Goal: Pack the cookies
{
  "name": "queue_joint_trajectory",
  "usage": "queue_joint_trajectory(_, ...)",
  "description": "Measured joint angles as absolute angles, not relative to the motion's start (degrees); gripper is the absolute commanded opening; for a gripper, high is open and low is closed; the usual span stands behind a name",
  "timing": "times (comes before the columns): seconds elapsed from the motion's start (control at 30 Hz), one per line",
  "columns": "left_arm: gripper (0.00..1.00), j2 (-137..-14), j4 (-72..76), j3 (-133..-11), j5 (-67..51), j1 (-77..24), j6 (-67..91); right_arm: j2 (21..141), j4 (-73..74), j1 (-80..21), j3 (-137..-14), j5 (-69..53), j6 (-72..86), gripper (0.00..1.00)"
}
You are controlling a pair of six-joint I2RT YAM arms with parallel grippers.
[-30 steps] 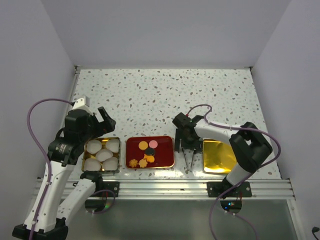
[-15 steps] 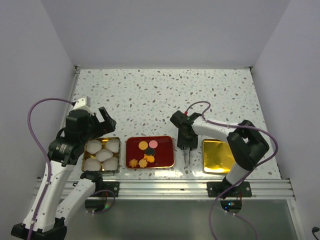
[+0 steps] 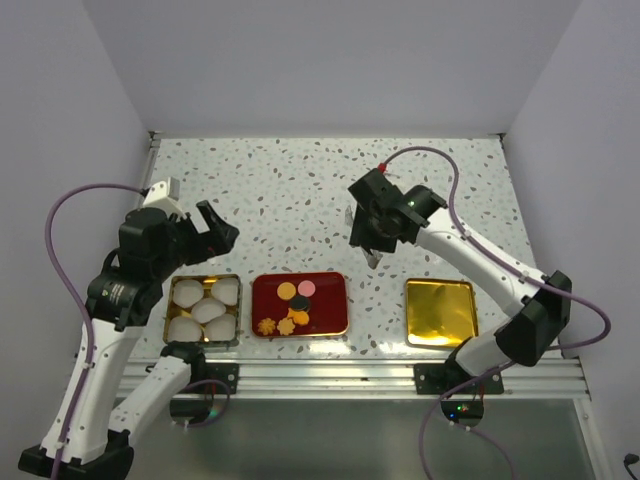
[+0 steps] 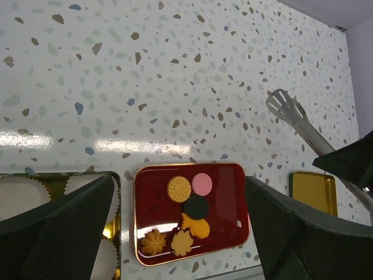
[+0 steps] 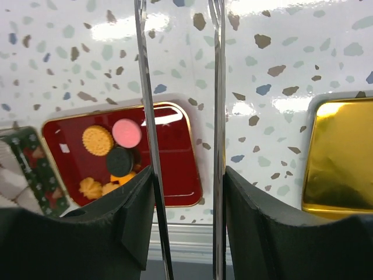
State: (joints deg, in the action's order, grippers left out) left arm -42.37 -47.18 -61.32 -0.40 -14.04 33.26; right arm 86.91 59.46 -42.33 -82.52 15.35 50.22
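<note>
The cookies (image 3: 296, 305) lie on a red tray (image 3: 335, 285): a round yellow one (image 4: 179, 188), a pink one (image 4: 202, 184), a dark brown one (image 4: 196, 206) and orange-brown flower-shaped ones (image 4: 152, 242). My right gripper (image 3: 375, 235) is shut on metal tongs (image 5: 145, 116) and holds them in the air behind and right of the tray. The tong arms stand apart and empty. My left gripper (image 3: 195, 245) is open and empty, high above the tin's far edge. In its wrist view, the left gripper (image 4: 180, 233) frames the tray.
A dark tin (image 3: 232, 340) with white paper cups (image 3: 205, 310) sits left of the red tray. A gold tray (image 3: 440, 312) lies to the right, empty. The metal rail (image 3: 330, 375) runs along the near table edge.
My right gripper has risen with the tongs from the table between the red and gold trays, and moved back. My left gripper has lifted slightly.
</note>
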Motion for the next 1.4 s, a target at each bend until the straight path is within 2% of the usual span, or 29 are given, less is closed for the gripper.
queue_joint_trajectory(0.4, 1.0, -42.0, -47.7, -61.6, -2.2, -14.0, 33.2, 82.7, 63.5, -43.4, -85.4, 8.3, 51.8, 0.48)
queue_joint_trajectory(0.73, 1.0, -41.7, -50.9, -66.5, 2.5, -14.0, 31.6, 84.0, 66.7, -60.6, -88.8, 7.8, 55.2, 0.49)
queue_joint_trajectory(1.0, 1.0, -40.8, -57.0, -73.1, 6.4, -14.1, 30.7, 91.2, 70.2, -71.2, -92.8, 9.9, 58.6, 0.49)
queue_joint_trajectory(1.4, 1.0, -35.4, -66.2, -75.2, 11.7, -14.1, 30.1, 93.5, 72.0, -74.9, -93.2, 11.3, 61.5, 0.5)
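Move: The tongs are already in my right hand, and the red cookie tray lies about 11 cm back and 16 cm to its left, some 17 cm below. The gold tray sits about 12 cm back and 18 cm to the right of this hand. The box of paper cups is roughly 12 cm back and 38 cm to the left. From my empty left hand, the red tray is about 8 cm back and 17 cm to the right, well below. I keep the tongs clamped in my right hand, lift slightly, then swing them back about 17 cm and left about 11 cm to the red tray, sinking again to nearly the starting height. Meanwhile I turn the hand some 25 degrees counter-clockwise and tip it more steeply down. After a pause my open left hand draws back, left and up, clear of the tray. ##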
